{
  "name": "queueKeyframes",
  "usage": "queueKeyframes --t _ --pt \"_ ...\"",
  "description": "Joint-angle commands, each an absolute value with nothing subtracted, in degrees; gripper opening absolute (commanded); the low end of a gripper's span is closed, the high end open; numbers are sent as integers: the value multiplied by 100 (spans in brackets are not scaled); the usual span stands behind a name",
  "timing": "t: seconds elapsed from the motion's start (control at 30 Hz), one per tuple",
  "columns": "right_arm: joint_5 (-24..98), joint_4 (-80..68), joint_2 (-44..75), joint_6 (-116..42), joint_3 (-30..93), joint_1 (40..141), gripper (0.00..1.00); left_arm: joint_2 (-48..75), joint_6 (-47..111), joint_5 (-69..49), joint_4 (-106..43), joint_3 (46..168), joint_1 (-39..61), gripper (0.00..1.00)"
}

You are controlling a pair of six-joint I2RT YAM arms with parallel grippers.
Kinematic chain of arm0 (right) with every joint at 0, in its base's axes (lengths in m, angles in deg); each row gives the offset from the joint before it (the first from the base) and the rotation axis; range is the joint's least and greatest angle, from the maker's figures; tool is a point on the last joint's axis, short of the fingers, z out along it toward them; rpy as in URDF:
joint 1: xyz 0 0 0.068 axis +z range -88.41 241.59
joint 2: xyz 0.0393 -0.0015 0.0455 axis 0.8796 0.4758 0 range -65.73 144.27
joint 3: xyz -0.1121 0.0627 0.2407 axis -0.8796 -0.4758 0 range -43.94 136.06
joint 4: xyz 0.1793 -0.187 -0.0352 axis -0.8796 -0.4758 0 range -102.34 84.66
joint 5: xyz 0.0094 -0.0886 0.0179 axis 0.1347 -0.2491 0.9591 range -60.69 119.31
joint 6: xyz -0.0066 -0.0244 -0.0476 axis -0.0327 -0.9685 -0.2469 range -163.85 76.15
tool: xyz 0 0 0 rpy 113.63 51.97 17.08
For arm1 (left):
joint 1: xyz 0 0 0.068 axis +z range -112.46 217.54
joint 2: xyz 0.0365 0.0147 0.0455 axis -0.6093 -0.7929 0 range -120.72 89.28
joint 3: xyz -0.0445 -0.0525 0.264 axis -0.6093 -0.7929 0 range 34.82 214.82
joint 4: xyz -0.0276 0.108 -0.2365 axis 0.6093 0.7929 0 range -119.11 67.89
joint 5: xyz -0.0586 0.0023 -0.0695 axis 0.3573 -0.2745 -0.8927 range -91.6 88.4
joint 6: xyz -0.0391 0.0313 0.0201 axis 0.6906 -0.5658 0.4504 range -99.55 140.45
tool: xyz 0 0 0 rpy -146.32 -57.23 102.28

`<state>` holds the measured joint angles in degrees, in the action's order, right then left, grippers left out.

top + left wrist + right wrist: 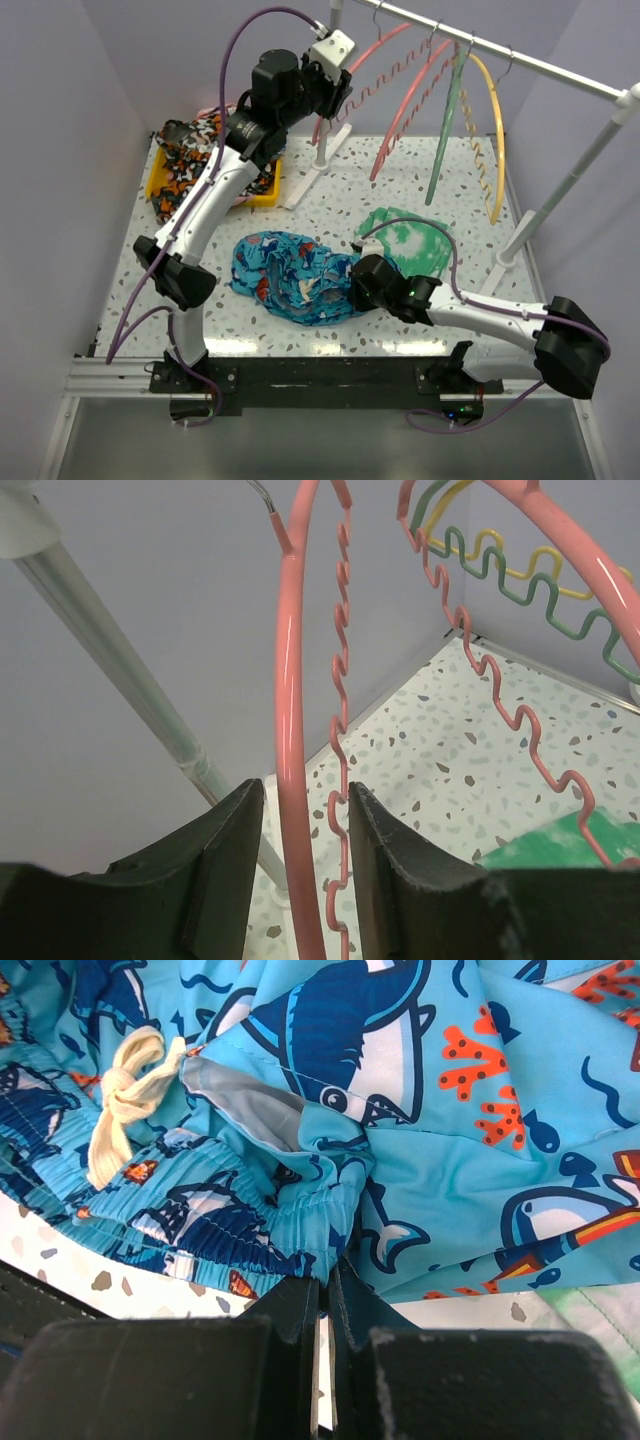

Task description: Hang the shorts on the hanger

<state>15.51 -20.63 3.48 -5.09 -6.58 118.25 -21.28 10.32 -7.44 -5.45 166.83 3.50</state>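
The turquoise shorts (pixel 290 275) with a shark print lie crumpled on the speckled table in front of the arms. My right gripper (pixel 356 285) sits at their right edge, shut on a fold of the shorts (pixel 400 1110) by the elastic waistband; in the right wrist view the gripper (pixel 325 1280) pinches the cloth between its tips. The salmon-pink hanger (pixel 372 50) hangs leftmost on the rail. My left gripper (pixel 340 95) is raised to it. In the left wrist view the gripper (pixel 305 800) is open, straddling the hanger (pixel 290 730): the right jaw touches the wavy wire, the left jaw stands just off the smooth arm.
A second pink hanger (pixel 410 100), a green one (pixel 447 130) and a yellow one (pixel 492 130) hang from the white rail (pixel 520 55). A yellow tray (pixel 255 195) at the back left holds an orange-black garment (pixel 190 150). A green cloth (pixel 415 245) lies behind the right gripper.
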Motion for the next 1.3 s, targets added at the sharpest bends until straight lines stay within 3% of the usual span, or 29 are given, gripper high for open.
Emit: queueKeyframes --t 0.0,0.27,0.37,0.53,0.63,1.27 --pt "1665 -1879 431 -597 -553 11837 0 -2146 981 -801 -565 16666 370 43" --pt "1735 -1861 572 -641 -509 11837 0 -2146 1157 -801 -670 16429 370 45" --pt "1779 -1826 607 -615 -544 11837 0 -2137 1262 -793 -732 16393 370 38" --pt "1797 -1774 660 -597 -588 11837 0 -2102 1394 -784 -819 16384 370 20" --pt "1797 -1782 651 -597 -606 11837 0 -2093 1420 -714 -907 16376 370 0" --pt "1657 -1844 590 -597 -615 11837 0 -1250 1614 68 -2673 15418 370 0"
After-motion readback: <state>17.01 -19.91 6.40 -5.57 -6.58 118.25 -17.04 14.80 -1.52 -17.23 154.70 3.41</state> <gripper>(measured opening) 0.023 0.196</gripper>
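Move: Between the left hand's half-open fingertips already runs the near arm of the nearest pink hanger, within a centimetre or so of the hand point and about 1 cm below it. The second pink hanger hangs some 13 cm to the hand's right, about level with it in reach and a little higher; the rack's left upright stands roughly 9 cm straight ahead. From the right hand, the nearest hanger's arm is about 28 cm ahead, 7 cm left and 38 cm above. Sinking some 2.5 cm along the pink hanger's near arm with a slight downward dip of the wrist, the left hand shuts its fingers and pinches the tube. Holding it, the hand eases about 1 cm forward, then draws up and left by 1–2 cm, turning about 5 degrees counter-clockwise. The right hand keeps its pinch on the shorts' waistband, settling about 1.5 cm lower. ##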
